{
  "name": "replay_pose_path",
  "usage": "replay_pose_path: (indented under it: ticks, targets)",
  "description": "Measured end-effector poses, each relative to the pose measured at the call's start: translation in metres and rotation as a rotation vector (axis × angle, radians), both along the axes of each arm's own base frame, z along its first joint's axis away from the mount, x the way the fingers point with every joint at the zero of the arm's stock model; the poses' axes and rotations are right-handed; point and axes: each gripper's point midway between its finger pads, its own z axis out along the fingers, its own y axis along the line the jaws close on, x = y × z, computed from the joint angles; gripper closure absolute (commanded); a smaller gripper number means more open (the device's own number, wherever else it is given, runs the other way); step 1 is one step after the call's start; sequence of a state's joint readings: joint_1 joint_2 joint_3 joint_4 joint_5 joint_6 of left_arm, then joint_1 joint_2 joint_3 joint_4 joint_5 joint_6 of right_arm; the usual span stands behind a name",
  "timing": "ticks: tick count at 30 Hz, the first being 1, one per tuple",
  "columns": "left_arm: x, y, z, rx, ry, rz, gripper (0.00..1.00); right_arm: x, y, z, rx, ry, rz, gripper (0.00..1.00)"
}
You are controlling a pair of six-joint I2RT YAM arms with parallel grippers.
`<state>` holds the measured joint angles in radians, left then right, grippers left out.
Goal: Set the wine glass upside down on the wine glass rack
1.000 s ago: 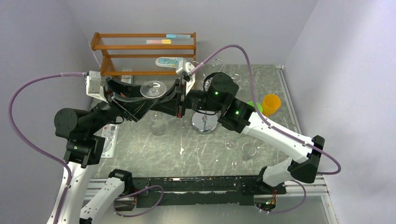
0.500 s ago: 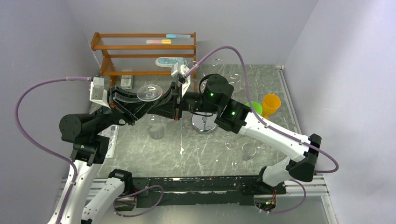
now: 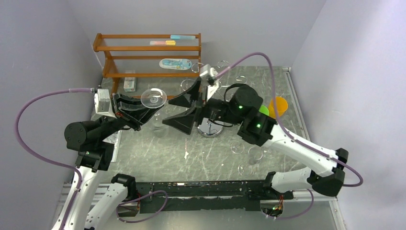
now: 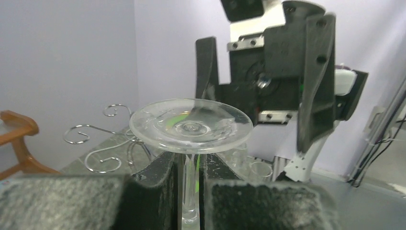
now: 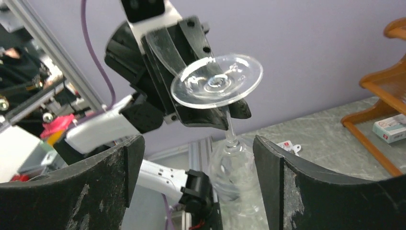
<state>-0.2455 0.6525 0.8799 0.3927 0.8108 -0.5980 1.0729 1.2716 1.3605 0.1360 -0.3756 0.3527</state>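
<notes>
The clear wine glass [image 3: 154, 99] hangs upside down above the table, foot up and bowl down. My left gripper [image 3: 146, 111] is shut on its stem just under the foot. In the left wrist view the stem is pinched between the pads of that gripper [image 4: 190, 182], below the round foot of the wine glass [image 4: 191, 127]. My right gripper [image 3: 179, 109] stands wide open to the right of the glass, apart from it. The right wrist view shows the wine glass [image 5: 218, 81] beyond the spread fingers of that gripper [image 5: 198, 158]. The chrome wine glass rack [image 3: 209, 128] stands behind the right gripper, partly hidden by the arm.
An orange-brown wooden shelf rack [image 3: 148, 52] stands at the back left. An orange cup [image 3: 277, 106] and a green one [image 3: 258, 109] sit at the right. Several clear glasses [image 3: 249, 153] lie on the table near the right arm. A small packet [image 3: 112, 141] lies by the left arm.
The right gripper has let go of the glass, opened wide and backed off to the right. The left gripper has closed on the stem and now holds the glass alone.
</notes>
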Motion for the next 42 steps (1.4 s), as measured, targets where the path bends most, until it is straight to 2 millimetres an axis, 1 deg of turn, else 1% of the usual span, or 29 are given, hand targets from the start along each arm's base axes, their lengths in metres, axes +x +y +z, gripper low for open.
replay_pose_path:
  ticks: [4,6,8,11,14,15,19,21,23,25,26,29,32,40,42]
  targets:
    - [0.004,0.001,0.000,0.029,-0.059,0.028,0.95,0.002,-0.019,0.023,0.057,0.092,-0.064,0.15]
    - [0.007,0.001,0.000,0.045,-0.086,0.041,0.95,0.008,-0.021,0.038,0.091,0.179,-0.097,0.17]
    - [0.010,0.000,-0.001,0.057,-0.103,0.050,0.95,0.016,-0.020,0.047,0.113,0.281,-0.133,0.18]
    - [0.013,-0.001,-0.002,0.063,-0.114,0.044,0.95,0.027,-0.016,0.049,0.125,0.422,-0.175,0.23]
    - [0.013,-0.003,-0.001,0.068,-0.130,0.034,0.95,0.036,-0.009,0.037,0.108,0.542,-0.210,0.30]
    - [0.013,-0.003,-0.001,0.070,-0.137,0.033,0.95,0.039,-0.006,0.034,0.098,0.573,-0.218,0.36]
    - [0.011,-0.003,0.000,0.076,-0.157,0.032,0.95,0.043,0.005,0.021,0.075,0.664,-0.223,0.65]
    - [0.012,-0.003,-0.002,0.084,-0.165,0.034,0.95,0.043,0.007,0.021,0.078,0.694,-0.214,0.81]
    - [0.013,-0.003,-0.003,0.092,-0.172,0.038,0.95,0.041,0.007,0.025,0.095,0.717,-0.198,1.00]
    - [0.012,-0.003,-0.005,0.105,-0.199,0.042,0.94,0.039,0.007,0.026,0.109,0.762,-0.188,1.00]
    - [0.011,-0.003,-0.006,0.113,-0.214,0.042,0.92,0.038,0.007,0.026,0.112,0.786,-0.183,1.00]
    - [0.011,-0.002,-0.009,0.128,-0.229,0.050,0.78,0.037,0.007,0.024,0.115,0.830,-0.178,1.00]
    - [0.012,-0.002,-0.015,0.150,-0.215,0.061,0.67,0.037,0.007,0.021,0.106,0.852,-0.181,1.00]
    - [0.028,-0.001,-0.046,0.217,-0.092,0.091,0.57,0.035,0.004,0.022,0.112,0.867,-0.176,1.00]
    - [0.031,-0.001,-0.051,0.231,-0.070,0.093,0.46,0.035,0.004,0.021,0.111,0.870,-0.179,1.00]
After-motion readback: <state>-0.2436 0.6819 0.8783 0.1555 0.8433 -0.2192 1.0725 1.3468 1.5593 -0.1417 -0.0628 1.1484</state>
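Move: The wine glass hangs bowl down, its stem still in the left fingers. Its foot lies about 3 cm ahead of the open right hand, 6 cm to its left and some 2 cm above; from the left hand it is straight above, roughly 4 cm. The left fingertips sit 3 cm ahead of the right hand, 6 cm left and 2 cm below. The rack's top is about 20 cm ahead, 12 cm right and 20 cm below. Right hand goes 4 cm forward, rolls 50 degrees and pinches the foot's edge; left opens round the stem, sinking 5 cm. ##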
